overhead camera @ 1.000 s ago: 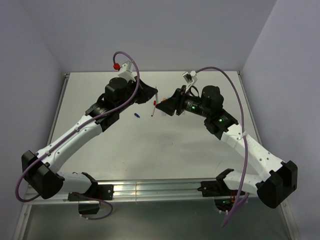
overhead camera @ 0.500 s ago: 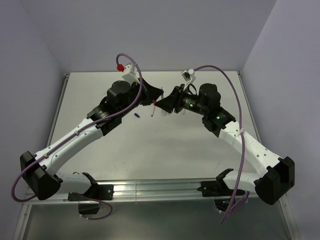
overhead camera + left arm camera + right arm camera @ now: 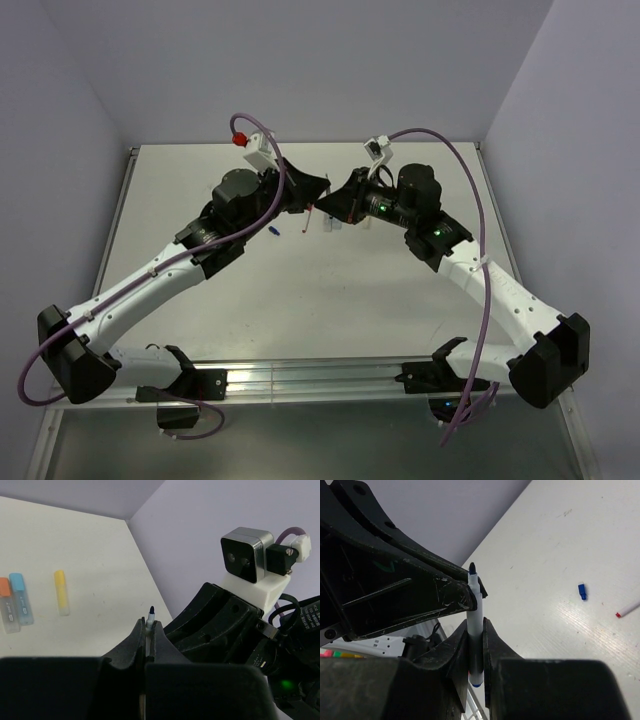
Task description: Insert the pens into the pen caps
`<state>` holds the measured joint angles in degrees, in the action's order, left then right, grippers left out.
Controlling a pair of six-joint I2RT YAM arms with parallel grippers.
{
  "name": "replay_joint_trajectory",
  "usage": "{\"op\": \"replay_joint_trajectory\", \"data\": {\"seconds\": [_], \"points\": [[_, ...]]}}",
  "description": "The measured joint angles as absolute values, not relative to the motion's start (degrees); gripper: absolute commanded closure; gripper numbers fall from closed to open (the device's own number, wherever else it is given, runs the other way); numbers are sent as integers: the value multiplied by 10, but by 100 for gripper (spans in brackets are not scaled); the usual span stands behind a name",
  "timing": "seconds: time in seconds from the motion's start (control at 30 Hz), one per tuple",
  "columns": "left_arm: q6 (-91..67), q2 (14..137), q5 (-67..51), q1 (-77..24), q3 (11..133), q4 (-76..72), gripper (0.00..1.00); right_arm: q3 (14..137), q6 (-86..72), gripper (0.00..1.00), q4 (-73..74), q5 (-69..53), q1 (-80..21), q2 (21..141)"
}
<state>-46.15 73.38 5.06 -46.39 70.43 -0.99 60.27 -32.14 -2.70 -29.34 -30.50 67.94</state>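
Note:
A thin white pen (image 3: 474,605) with a dark blue tip stands upright between both grippers above the middle of the table. My right gripper (image 3: 475,625) is shut on its lower barrel. My left gripper (image 3: 146,626) is shut on the same pen (image 3: 150,616) just below the tip. In the top view the two grippers meet, left (image 3: 312,192) against right (image 3: 325,208). A dark blue pen cap (image 3: 582,591) lies loose on the table. Beside it lies a thin white pen with a red tip (image 3: 627,609).
Three stubby pale pens lie side by side on the table, topped orange (image 3: 6,605), light blue (image 3: 21,597) and yellow (image 3: 61,592). The dark blue cap (image 3: 273,231) sits left of the grippers. The walls close the table at the back and sides.
My right gripper has shut on the blue-tipped pen that the left gripper holds. Both arms have drawn a little closer together over the table's middle.

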Motion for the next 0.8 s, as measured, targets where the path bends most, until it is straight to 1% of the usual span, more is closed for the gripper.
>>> {"op": "replay_joint_trajectory", "data": {"seconds": [0.1,0.13,0.17,0.2,0.3,0.4,0.5,0.63,0.73,0.77,0.8], "points": [[-461,732,53,-465,701,-14,100,609,-319,100,-15,-292,-305,679],[-459,732,52,-465,701,-15,98,610,-319,100,-12,-291,-305,679],[-458,732,52,-465,701,-15,91,612,-317,100,-10,-291,-305,679],[-457,732,52,-466,701,-16,76,616,-314,100,-3,-289,-306,679],[-448,730,56,-467,701,-11,60,624,-306,100,13,-279,-306,679],[-440,715,71,-468,701,3,53,627,-299,100,24,-262,-306,679],[-437,696,97,-468,714,36,52,627,-295,100,36,-250,-305,679],[-460,695,191,-468,780,121,51,627,-289,100,58,-229,-303,678],[-516,741,287,-463,869,225,51,627,-289,100,76,-212,-297,670],[-537,763,309,-458,897,255,51,626,-289,100,83,-205,-295,665],[-559,788,331,-451,926,284,56,625,-289,100,89,-201,-292,658]]}}
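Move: The blue cap lies on the table roughly 12 cm ahead of the left hand, 13 cm to its left and some 37 cm below; from the right hand, which grips the blue pen's barrel, about 14 cm ahead, 13 cm left and 33 cm below. From the left hand, the capped red pen lies about 17 cm ahead and 4 cm left; the orange highlighter is 17 cm ahead and 2 cm right, both at cap height. The left fingers let go of the blue pen just below its tip, opening to about half, while the right fingers keep their pinch on the barrel. The left hand then swings about 8 cm left, latterly forward some 5 cm and a little up, turning 30 degrees counter-clockwise, to come more nearly over the blue cap. The right hand carries the pen about 3 cm right, slightly forward and down. ##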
